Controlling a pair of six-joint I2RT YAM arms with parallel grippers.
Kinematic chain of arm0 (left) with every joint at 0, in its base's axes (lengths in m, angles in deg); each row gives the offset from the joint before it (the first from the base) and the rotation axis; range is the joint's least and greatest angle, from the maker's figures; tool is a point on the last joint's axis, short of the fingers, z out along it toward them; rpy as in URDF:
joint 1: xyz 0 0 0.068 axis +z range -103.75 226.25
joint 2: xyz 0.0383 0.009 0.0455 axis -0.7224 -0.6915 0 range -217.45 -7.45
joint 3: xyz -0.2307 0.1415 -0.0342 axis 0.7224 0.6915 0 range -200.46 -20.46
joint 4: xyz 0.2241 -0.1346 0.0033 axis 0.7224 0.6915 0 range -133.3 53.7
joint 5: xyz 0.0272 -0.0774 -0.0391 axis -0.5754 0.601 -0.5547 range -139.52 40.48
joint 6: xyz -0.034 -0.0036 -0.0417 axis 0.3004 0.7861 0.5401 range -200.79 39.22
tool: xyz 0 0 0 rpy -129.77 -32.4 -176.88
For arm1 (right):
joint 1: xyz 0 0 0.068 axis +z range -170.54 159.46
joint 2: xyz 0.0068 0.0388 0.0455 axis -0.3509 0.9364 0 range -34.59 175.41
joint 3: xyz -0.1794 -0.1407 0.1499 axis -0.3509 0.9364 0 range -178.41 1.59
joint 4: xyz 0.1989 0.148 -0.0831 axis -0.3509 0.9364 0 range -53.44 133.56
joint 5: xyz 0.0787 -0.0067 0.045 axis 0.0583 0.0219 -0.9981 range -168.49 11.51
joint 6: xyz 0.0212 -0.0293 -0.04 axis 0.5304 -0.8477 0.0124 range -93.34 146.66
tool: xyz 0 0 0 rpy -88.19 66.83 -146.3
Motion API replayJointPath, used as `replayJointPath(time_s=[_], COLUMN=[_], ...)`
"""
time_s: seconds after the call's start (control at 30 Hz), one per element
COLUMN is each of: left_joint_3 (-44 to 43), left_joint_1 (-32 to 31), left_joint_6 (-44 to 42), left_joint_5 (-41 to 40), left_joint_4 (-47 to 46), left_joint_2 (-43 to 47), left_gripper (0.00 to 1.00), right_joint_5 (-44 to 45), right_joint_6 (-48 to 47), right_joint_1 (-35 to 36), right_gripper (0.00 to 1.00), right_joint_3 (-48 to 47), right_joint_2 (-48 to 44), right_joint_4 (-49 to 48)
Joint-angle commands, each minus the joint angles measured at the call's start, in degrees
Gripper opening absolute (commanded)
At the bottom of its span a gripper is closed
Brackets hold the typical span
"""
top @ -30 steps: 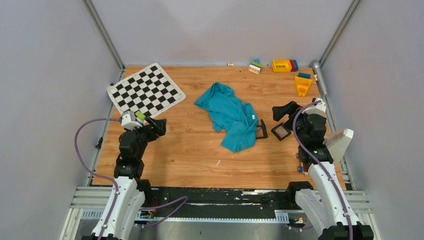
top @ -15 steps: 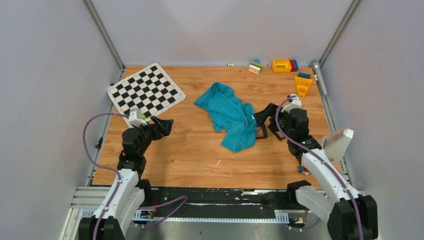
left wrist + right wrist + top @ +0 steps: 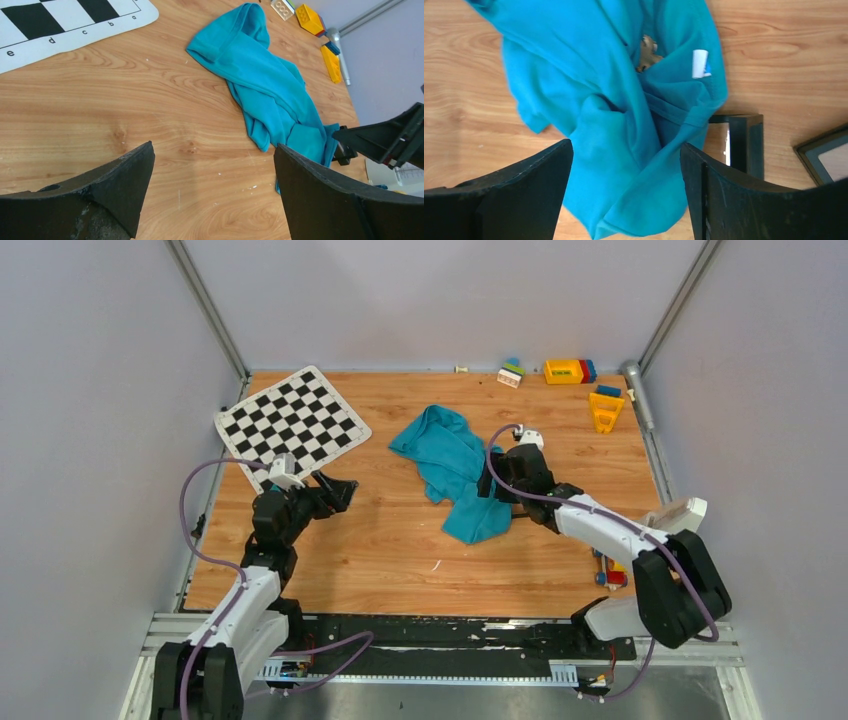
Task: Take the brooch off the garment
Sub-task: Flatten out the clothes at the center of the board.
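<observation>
The teal garment [image 3: 455,468] lies crumpled in the middle of the table, also seen in the left wrist view [image 3: 270,95]. In the right wrist view a small brownish-gold brooch [image 3: 647,52] sits in a fold of the garment [image 3: 609,100], left of its white label [image 3: 700,64]. My right gripper [image 3: 626,146] hovers open over the garment's lower folds, short of the brooch, with nothing between its fingers; from above it [image 3: 489,481] stands over the garment's right edge. My left gripper [image 3: 340,486] is open over bare wood, left of the garment [image 3: 214,146].
A black square box [image 3: 744,142] lies right beside the garment's hem, another [image 3: 824,156] further right. The checkered mat [image 3: 292,420] is at the back left. Toy blocks [image 3: 570,371] and a yellow piece [image 3: 605,408] lie at the back right.
My right arm has swung left from the black boxes to above the garment, its jaws narrowing a little. The left gripper has crept slightly toward the garment.
</observation>
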Motion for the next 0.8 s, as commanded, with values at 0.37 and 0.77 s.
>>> replayJointPath(time_s=[0.37, 0.77], left_joint_3=[-2.5, -3.5], left_joint_1=[-1.1, -1.3], left_joint_6=[-0.1, 0.2], left_joint_5=[2.4, 3.7], left_joint_4=[-5.4, -5.6], left_joint_2=[-5.5, -7.9], left_gripper=[0.96, 0.95], right_joint_5=[8.3, -31.6], right_joint_6=[0.0, -9.8], right_joint_1=[3.6, 9.4], right_gripper=[0.00, 0.00], right_joint_3=[-4.8, -22.5], right_joint_2=[1.7, -12.3], right_joint_4=[2.3, 5.1])
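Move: Just under the right hand, about 3 cm down and 1 cm to its right, lies the folded near end of the garment. The garment's main part spreads about 9 cm ahead and 11 cm left of this hand, and the brooch peeps from the folds some 9 cm ahead and 2 cm left. The black frame, partly covered, is about 7 cm right and 1 cm back. From the left hand that near end is roughly 30 cm right, 1 cm back and 8 cm lower. Sinking nearly 3 cm onto the garment's near end, the right hand shuts its open fingers and pinches the cloth. It then turns back upward, lifting quickly by some 18 cm while swinging about 8 cm left over the garment, its fingers tipping up and the hand turning counter-clockwise. The left hand, empty and open, eases a little down and right. ##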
